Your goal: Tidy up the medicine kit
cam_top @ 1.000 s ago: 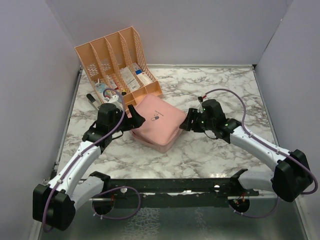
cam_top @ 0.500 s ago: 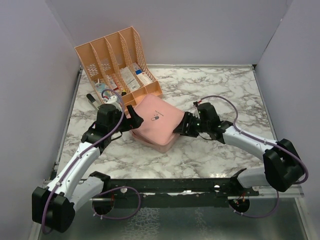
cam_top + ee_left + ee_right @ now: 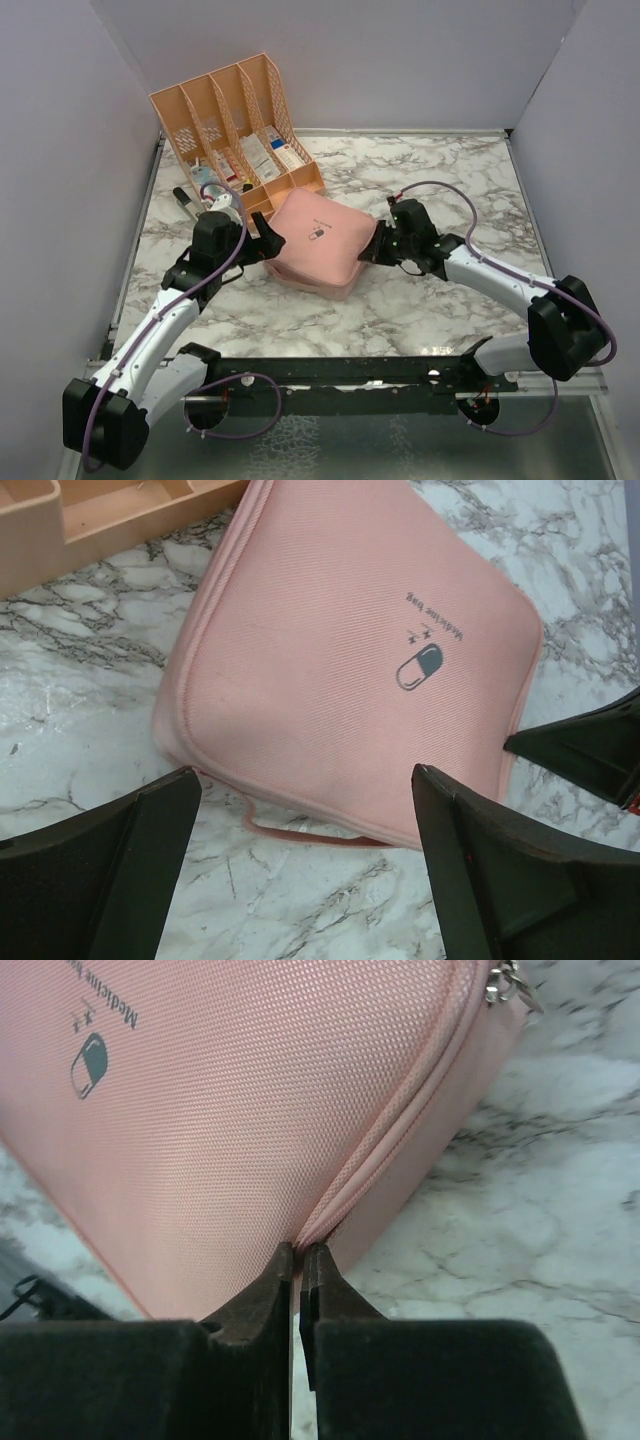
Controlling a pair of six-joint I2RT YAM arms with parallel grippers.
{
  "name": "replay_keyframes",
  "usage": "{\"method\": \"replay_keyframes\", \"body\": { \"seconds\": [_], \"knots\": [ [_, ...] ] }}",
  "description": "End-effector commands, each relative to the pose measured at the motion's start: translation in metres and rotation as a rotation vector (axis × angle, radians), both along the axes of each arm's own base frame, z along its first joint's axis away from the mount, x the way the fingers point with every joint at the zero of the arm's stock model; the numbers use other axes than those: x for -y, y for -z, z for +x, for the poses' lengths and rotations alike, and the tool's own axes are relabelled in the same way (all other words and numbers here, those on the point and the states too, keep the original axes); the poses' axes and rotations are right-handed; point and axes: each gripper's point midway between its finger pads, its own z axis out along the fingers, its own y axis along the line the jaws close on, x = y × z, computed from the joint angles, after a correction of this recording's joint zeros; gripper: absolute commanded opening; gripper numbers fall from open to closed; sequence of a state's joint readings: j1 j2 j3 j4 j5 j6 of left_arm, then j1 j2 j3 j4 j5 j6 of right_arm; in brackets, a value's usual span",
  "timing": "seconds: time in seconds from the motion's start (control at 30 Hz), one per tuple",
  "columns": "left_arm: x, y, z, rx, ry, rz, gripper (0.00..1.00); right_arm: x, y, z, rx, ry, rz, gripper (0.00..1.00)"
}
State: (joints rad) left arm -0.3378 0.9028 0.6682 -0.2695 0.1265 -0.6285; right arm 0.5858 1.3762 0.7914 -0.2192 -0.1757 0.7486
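Observation:
The medicine kit (image 3: 318,242), a flat pink zip case with a pill logo, lies closed on the marble table (image 3: 430,180). My left gripper (image 3: 260,227) stands wide open at its left edge; in the left wrist view the kit (image 3: 340,660) lies just beyond the fingers and its thin pink loop (image 3: 300,832) lies between them. My right gripper (image 3: 368,250) is at the kit's right side. In the right wrist view its tips (image 3: 300,1250) are pinched together on the zip seam of the kit (image 3: 250,1110). A metal zip pull (image 3: 505,985) hangs at the far corner.
A peach slotted desk organizer (image 3: 235,120) holding several medicine boxes stands behind the kit at the back left, its base (image 3: 100,510) close to the kit's corner. A dark pen-like item (image 3: 185,200) lies left of it. Grey walls enclose the table.
My right gripper moved in to the kit's right edge and closed on the zip seam. The left gripper opened a little wider. The kit shifted slightly.

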Motion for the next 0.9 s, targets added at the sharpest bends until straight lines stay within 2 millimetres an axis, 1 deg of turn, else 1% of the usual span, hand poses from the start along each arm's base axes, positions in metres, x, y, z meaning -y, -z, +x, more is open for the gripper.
{"method": "replay_keyframes", "body": {
  "seconds": [0.0, 0.07, 0.17, 0.23, 0.27, 0.33, 0.37, 0.47, 0.5, 0.57, 0.73, 0.8, 0.87],
  "knots": [
    [0.003, 0.017, 0.007, 0.003, -0.042, -0.059, 0.9, 0.072, 0.019, 0.022, 0.105, 0.097, -0.416, 0.01],
    [0.007, 0.024, 0.014, -0.016, -0.059, -0.087, 0.9, 0.086, 0.019, 0.028, 0.12, 0.128, -0.49, 0.01],
    [0.012, 0.034, 0.021, -0.072, -0.055, -0.083, 0.89, 0.111, 0.016, 0.036, 0.151, 0.213, -0.601, 0.01],
    [0.019, 0.035, 0.022, -0.077, -0.024, -0.099, 0.86, 0.125, 0.012, 0.04, 0.165, 0.264, -0.652, 0.01],
    [0.024, 0.034, 0.022, -0.067, 0.004, -0.116, 0.85, 0.128, 0.011, 0.041, 0.168, 0.281, -0.664, 0.03],
    [0.036, 0.036, 0.019, -0.063, 0.072, -0.154, 0.8, 0.128, 0.007, 0.043, 0.175, 0.297, -0.655, 0.1],
    [0.039, 0.038, 0.017, -0.075, 0.09, -0.162, 0.75, 0.126, 0.004, 0.045, 0.186, 0.299, -0.642, 0.14],
    [0.053, 0.046, 0.01, -0.132, 0.179, -0.191, 0.52, 0.115, -0.001, 0.047, 0.202, 0.271, -0.581, 0.23],
    [0.056, 0.049, 0.007, -0.151, 0.194, -0.201, 0.43, 0.112, -0.003, 0.047, 0.208, 0.267, -0.564, 0.25],
    [0.06, 0.051, 0.002, -0.172, 0.218, -0.221, 0.31, 0.11, -0.006, 0.046, 0.209, 0.265, -0.542, 0.27],
    [0.064, 0.055, -0.015, -0.201, 0.259, -0.257, 0.17, 0.107, -0.016, 0.038, 0.205, 0.271, -0.488, 0.27],
    [0.062, 0.055, -0.021, -0.21, 0.25, -0.265, 0.16, 0.109, -0.026, 0.034, 0.206, 0.288, -0.469, 0.29],
    [0.057, 0.05, -0.024, -0.217, 0.221, -0.253, 0.17, 0.108, -0.043, 0.029, 0.207, 0.296, -0.44, 0.33]
  ]
}}
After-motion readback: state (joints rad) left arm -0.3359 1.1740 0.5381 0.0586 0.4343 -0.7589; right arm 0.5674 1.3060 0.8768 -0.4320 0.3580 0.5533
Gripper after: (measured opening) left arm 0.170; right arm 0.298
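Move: The medicine bag's middle is about 11 cm to the right of my open left hand, 5 cm ahead and 9 below; its near-left corner sits some 7 cm down, about 2 cm left and 1 cm back. The organizer's front tray lies roughly 20 cm ahead of my left hand and 2 to the right, the grey handset 19 ahead and 24 left. My right hand already pinches the right rim, with the bag's middle 10 cm left, 5 ahead and slightly below. With my right fingers still shut on the rim, I drag the bag about 9 cm right and 5 cm forward, rolling the wrist some 30 degrees so the fingers point less to the left and more down, then open them partway and let go. Meanwhile my left hand drops about 6 cm, then goes right about 5 cm onto the bag's near-left corner, closing its fingers to pinch the rim there. ##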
